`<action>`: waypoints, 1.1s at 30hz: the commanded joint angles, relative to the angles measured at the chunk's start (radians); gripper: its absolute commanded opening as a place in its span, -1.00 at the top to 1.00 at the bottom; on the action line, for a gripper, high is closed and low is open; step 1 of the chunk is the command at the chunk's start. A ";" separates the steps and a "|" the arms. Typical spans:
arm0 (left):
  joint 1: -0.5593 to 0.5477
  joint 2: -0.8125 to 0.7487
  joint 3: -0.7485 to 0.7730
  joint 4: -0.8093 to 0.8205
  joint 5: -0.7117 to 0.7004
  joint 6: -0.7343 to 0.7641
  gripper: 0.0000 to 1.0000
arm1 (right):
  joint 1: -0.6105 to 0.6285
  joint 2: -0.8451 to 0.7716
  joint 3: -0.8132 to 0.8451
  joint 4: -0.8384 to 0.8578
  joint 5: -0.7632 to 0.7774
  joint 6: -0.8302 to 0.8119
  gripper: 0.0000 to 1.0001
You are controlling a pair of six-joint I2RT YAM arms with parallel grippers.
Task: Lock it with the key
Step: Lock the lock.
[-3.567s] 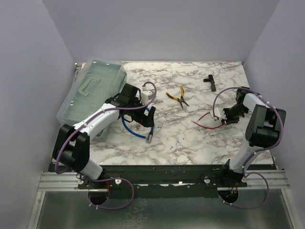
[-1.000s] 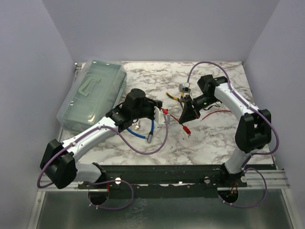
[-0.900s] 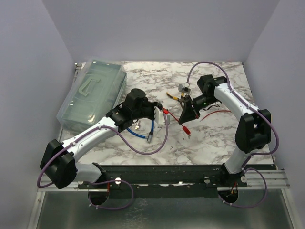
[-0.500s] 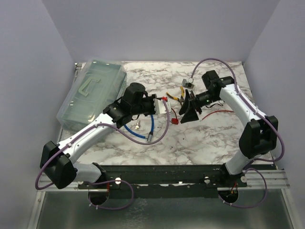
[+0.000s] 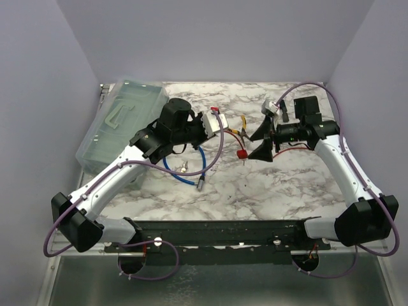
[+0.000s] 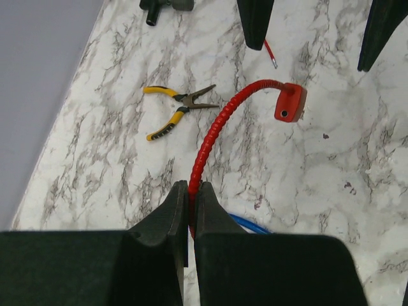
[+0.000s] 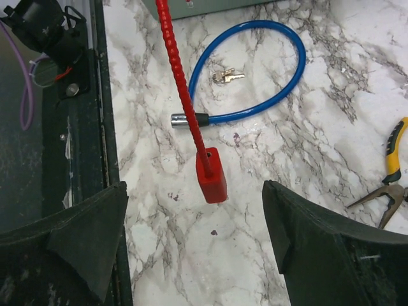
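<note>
My left gripper is shut on a red ribbed cable, which arcs forward to a red lock body hanging above the marble. In the top view the left gripper is mid-table and the lock body dangles just right of it. My right gripper stands wide open, level with the lock body and not touching it; from above the right gripper faces left. A small bunch of keys lies inside the loop of a blue cable lock, with nothing holding it.
Yellow-handled pliers lie behind the red cable. A clear plastic toolbox fills the back left. A thin red wire and a black part lie toward the back right. The table's dark front rail is near.
The right gripper opened, let go of the red lock and drew back to the right. The left gripper shut on the red cable and carried it a little toward the back.
</note>
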 commanded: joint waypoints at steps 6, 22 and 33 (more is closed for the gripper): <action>0.009 0.016 0.085 -0.061 0.031 -0.137 1.00 | 0.005 -0.024 -0.047 0.075 0.053 -0.011 -0.82; 0.032 0.025 0.112 -0.058 0.107 -0.251 1.00 | 0.012 0.003 -0.084 0.094 -0.013 -0.084 -0.46; 0.045 0.023 0.123 -0.049 0.139 -0.280 1.00 | 0.011 0.042 -0.048 0.062 -0.032 -0.133 -0.16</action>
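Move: The red lock's body, hanging from its cable, is roughly 4 cm to the right hand's left, about 1 cm back and some 4 cm below. On the table some 22 cm below lie the yellow pliers, 20 cm ahead and 3 cm left, and the blue lock's barrel, 18 cm left and 2 cm back. From the left hand, which grips the red cable, the red body is about 9 cm right, 4 cm back and 7 cm lower. The red lock's body is being taken between the right hand's fingers: that hand sinks about 3 cm, edging barely forward, while its wide-open fingers narrow to a bit over half open around it without a visible grip. The left hand keeps its pinch on the cable, turns some 15 degrees with its forward side dipping, and eases back about 1 cm. ##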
